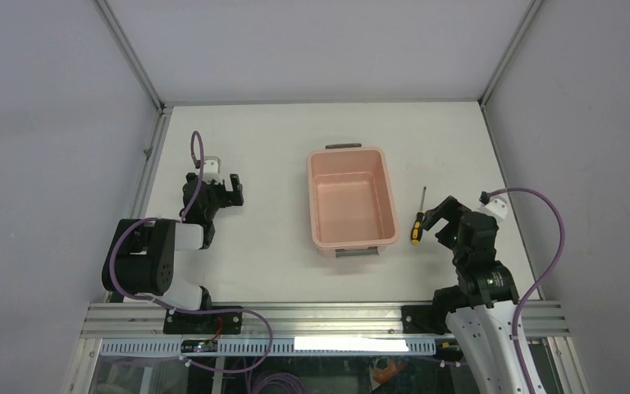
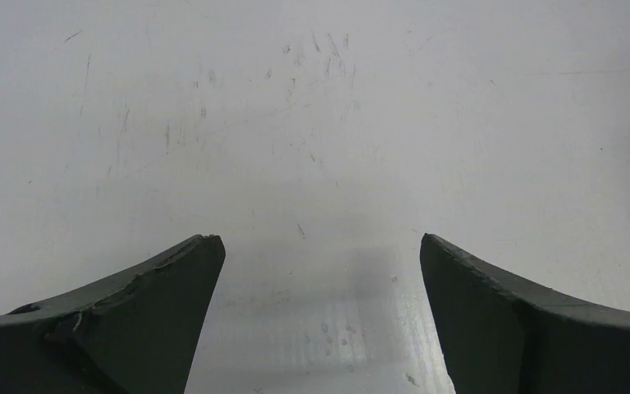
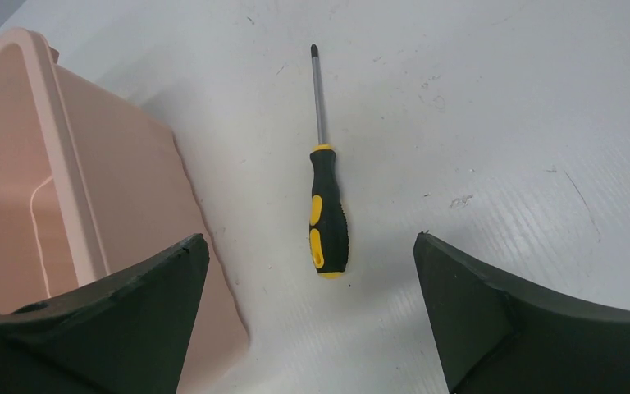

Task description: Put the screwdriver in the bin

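The screwdriver (image 1: 417, 222), yellow-and-black handle and thin dark shaft, lies flat on the white table just right of the pink bin (image 1: 352, 199). Its tip points to the far side. The bin is empty. My right gripper (image 1: 443, 218) is open, just right of the handle and slightly nearer. In the right wrist view the screwdriver (image 3: 327, 213) lies ahead of the open fingers (image 3: 156, 304), with the bin's wall (image 3: 74, 197) at the left. My left gripper (image 1: 228, 190) is open and empty over bare table, far left of the bin.
Grey handles (image 1: 343, 145) stick out at the bin's far and near ends. A metal frame rail (image 1: 320, 316) runs along the table's near edge. Grey walls close the table at the left, right and back.
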Tool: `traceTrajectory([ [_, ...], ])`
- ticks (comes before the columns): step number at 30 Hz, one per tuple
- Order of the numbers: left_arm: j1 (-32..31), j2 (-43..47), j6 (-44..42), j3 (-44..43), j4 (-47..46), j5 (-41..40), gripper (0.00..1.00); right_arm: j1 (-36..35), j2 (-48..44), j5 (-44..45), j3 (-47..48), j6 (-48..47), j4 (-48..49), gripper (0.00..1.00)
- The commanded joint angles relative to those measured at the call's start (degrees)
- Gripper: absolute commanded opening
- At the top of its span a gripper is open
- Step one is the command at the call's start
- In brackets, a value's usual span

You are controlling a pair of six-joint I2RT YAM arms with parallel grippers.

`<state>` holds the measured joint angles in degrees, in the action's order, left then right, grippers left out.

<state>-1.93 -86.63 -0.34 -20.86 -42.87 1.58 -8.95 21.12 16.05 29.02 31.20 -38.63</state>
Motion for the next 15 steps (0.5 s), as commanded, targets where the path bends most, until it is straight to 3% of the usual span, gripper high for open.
traceTrajectory([
  [1, -0.6, 0.29, 0.87, -1.02, -3.53, 0.52, 0.99, 0.1, -0.31, 0.93, 5.32, -2.62, 3.67, 0.99],
  [6, -0.58, 0.23, 0.87, -0.97, -3.54, 0.49, 0.99, 0.08, 3.96, -4.72, 15.82, -12.94, 9.5, 0.99],
  [9, -0.59, 0.31, 0.87, -0.94, -3.54, 0.48, 0.99, 0.12, 13.11, -5.38, 25.77, -16.35, 8.5, 0.99],
  [15, -0.61, 0.28, 0.87, -0.95, -3.53, 0.48, 0.99, 0.19, 39.73, -3.38, 55.93, -19.82, -10.04, 0.99],
])
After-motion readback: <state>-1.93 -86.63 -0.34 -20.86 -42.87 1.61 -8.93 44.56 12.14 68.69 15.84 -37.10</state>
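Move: The screwdriver lies on the table about 10 cm ahead of the right hand, about 1 cm to its left and some 13 cm below, shaft pointing outward. The bin's middle stands roughly 10 cm ahead of the right hand and 21 cm to its left, about 9 cm below. From the left hand the screwdriver is some 55 cm to the right, 5 cm nearer the base and 4 cm lower. Away from the screwdriver, still ungrasped on the table, the empty right hand climbs about 21 cm, gathering speed, and drifts some 6 cm forward, most of that late in the climb. The wrist tips the fingers up by about 15 degrees and turns a little counter-clockwise; the fingers stay wide open and touch nothing. ##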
